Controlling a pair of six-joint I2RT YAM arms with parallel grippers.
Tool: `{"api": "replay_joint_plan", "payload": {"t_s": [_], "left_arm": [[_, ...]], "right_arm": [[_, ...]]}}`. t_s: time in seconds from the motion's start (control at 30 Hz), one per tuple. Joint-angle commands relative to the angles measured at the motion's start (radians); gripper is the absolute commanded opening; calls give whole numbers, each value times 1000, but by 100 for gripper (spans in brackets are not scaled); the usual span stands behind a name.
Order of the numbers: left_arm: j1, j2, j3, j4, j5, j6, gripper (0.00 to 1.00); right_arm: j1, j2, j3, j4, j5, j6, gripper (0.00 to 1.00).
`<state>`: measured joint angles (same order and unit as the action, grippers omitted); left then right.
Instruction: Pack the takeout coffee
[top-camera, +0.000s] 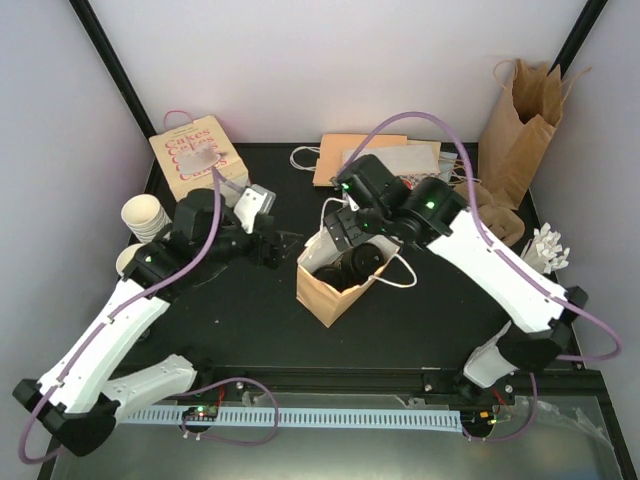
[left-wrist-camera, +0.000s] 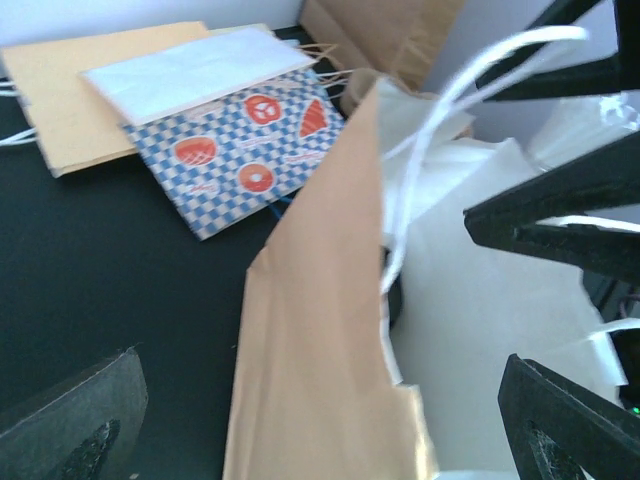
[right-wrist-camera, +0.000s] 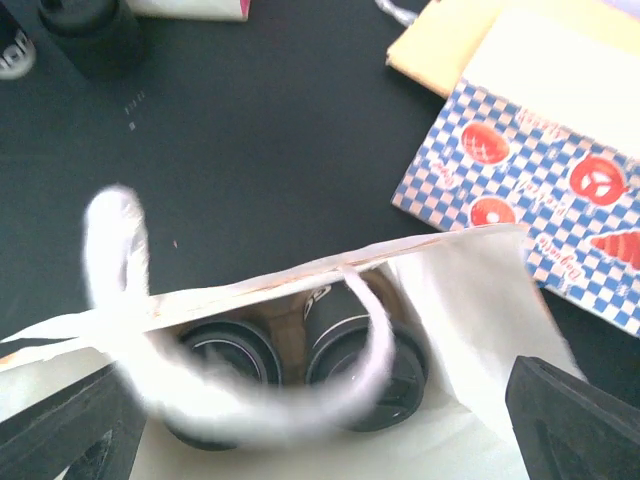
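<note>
Two takeout coffee cups stand inside an open brown paper bag (top-camera: 325, 292), (left-wrist-camera: 320, 330). Their black lids show side by side in the right wrist view, one on the left (right-wrist-camera: 240, 346) and one on the right (right-wrist-camera: 406, 381), and from above as dark rounds (top-camera: 358, 262). A white handle loop (right-wrist-camera: 120, 290) crosses the bag's mouth. My right gripper (top-camera: 335, 228), (right-wrist-camera: 325, 440) hovers open over the mouth, holding nothing. Open too, my left gripper (top-camera: 268, 240), (left-wrist-camera: 320, 440) sits at the bag's left side, its fingers astride the brown wall without pinching it.
A cream "Cakes" bag (top-camera: 195, 155) and stacked cream cups (top-camera: 145, 215) are at the back left. Flat paper bags (top-camera: 360, 158), one with blue checks (right-wrist-camera: 540, 170), lie behind. A tall brown bag (top-camera: 520, 125) stands at the back right.
</note>
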<state>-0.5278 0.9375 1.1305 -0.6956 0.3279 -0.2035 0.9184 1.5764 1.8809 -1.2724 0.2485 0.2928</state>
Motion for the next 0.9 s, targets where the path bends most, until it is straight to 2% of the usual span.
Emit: {"api": "replay_joint_plan", "payload": {"t_s": [0.0,0.2,0.43,0.63,0.8,0.87], "left_arm": [[-106,71,100,-24,-94,3,99],[-206,181,186,-108,-184,47,98],[-257,326,298,-147,-259,65,94],[-262,444,360,-156,-291,76,78],[-262,489,377,-173,-307,83,62],[-262,500,377,-177,-305,89,56]], "right_arm": [[-4,-97,-8,40,40,2,100],[-10,-211,-98,54,93,12,100],[-53,-275,-229,38,244,90,100],[-82,-305,-327,83,268,84,99],[-170,-317,-353,117,118,69,95],[-186,-334,-363,134,103,59,95]]}}
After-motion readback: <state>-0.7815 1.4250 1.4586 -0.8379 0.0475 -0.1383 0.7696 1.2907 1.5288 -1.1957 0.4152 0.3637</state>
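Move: The takeout bag's left rim lies about 9 cm to the left hand's right, 5 cm ahead and 7 cm below it. The bag's right corner is some 10 cm to the right hand's right, level fore and aft, 7 cm lower. In the bag, the right-hand black lid sits roughly 4 cm to the right hand's right and 1 cm back, the left-hand lid 2 cm left and 3 cm back, both about 13 cm below. The checked bag lies 13 cm right and 22 cm ahead, 24 cm lower. Closing in on the bag's left rim, the left hand goes right about 9 cm while sinking and easing forward, its left side rising some 20 degrees and its fingers narrowing to a bit over half open around the wall; contact can't be made out. The right hand lifts clear over the bag, swings about 11 cm right, then sinks again beside the right corner, turning clockwise, fingers still wide. ##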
